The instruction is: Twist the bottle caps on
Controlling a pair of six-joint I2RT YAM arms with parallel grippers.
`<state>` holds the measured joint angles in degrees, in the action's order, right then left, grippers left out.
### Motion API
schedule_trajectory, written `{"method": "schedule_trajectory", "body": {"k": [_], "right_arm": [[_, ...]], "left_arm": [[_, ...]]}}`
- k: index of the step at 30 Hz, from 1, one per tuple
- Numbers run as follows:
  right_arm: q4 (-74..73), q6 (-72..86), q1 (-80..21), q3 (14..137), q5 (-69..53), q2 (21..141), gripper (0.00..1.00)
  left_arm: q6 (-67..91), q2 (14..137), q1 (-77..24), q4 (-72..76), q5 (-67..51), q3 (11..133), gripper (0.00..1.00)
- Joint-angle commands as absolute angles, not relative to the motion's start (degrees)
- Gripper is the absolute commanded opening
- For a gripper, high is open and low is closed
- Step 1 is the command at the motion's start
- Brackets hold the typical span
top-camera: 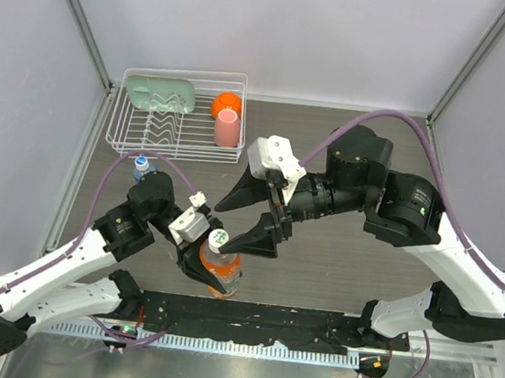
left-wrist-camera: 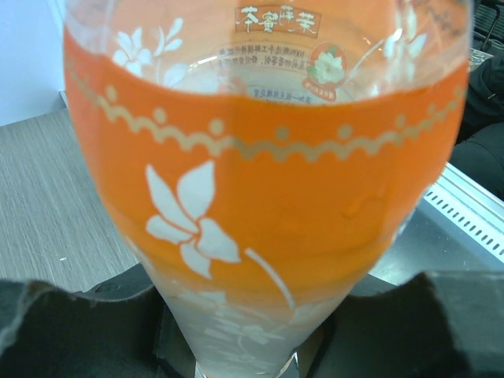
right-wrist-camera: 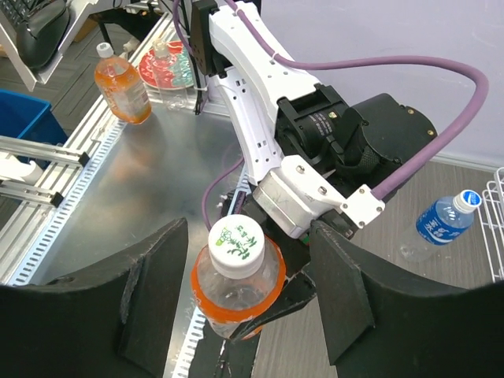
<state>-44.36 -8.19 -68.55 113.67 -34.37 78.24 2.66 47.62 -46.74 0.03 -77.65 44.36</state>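
Observation:
The orange-drink bottle [top-camera: 221, 270] is held in the air near the table's front edge with my left gripper [top-camera: 208, 274] shut on its body. In the left wrist view the bottle [left-wrist-camera: 268, 181] fills the frame between the black fingers [left-wrist-camera: 71, 331]. A white cap [right-wrist-camera: 239, 246] with green print sits on its neck. My right gripper [right-wrist-camera: 248, 236] is open, one finger on each side of the cap, with a gap at both. The blue-label bottle [top-camera: 142, 168] stands at the left, wearing a white-bluish cap [right-wrist-camera: 470, 198].
A white wire dish rack [top-camera: 130, 137] at the back left holds a green item [top-camera: 160, 93], an orange cup [top-camera: 227, 105] and a pink cup [top-camera: 227, 129]. A black strip [top-camera: 291, 323] runs along the near edge.

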Motion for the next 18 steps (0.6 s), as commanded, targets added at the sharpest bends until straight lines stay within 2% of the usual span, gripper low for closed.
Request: {"method": "schedule_trajectory", "body": {"k": [1,6,10,18], "right_arm": [[-40.6,-7.3,-68.0,114.3,-38.1,80.0,0.66],[-39.7,-6.9,-68.0,113.8,-39.8,81.1,0.61],[-38.4,-6.4,-67.8,112.6,-40.6,80.6,0.5],[-36.9,-5.4,-67.1,109.9,-40.8,79.1,0.38]], "left_arm": [[2.4,46.8,-46.8,0.2,-78.9,46.8,0.25],[2.4,47.0,-46.8,0.4,-78.5,46.8,0.25],[2.4,46.9,-46.8,0.7,-78.0,46.7,0.24],[2.6,46.7,-46.8,1.6,-76.6,46.4,0.23]]}}
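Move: The white cap, already on the mouth of the orange bottle, lies about 3 cm to the right hand's left, 1 cm back and 2 cm below it. The bottle's middle is straight under the cap, some 13 cm below the hand. The blue bottle stands far off, roughly 30 cm ahead, 27 cm left and 30 cm down. From the left hand, which holds the orange bottle, the cap is about 13 cm straight up. Leftward and down in a short slant of about 3 cm, the right hand brings its open fingers around the white cap, then all but stops there, its wrist turning only some 5 degrees counter-clockwise. The fingers close all the while, from well open to about the cap's width, one pad on either side. The left hand keeps its grip on the orange bottle and holds it still. ##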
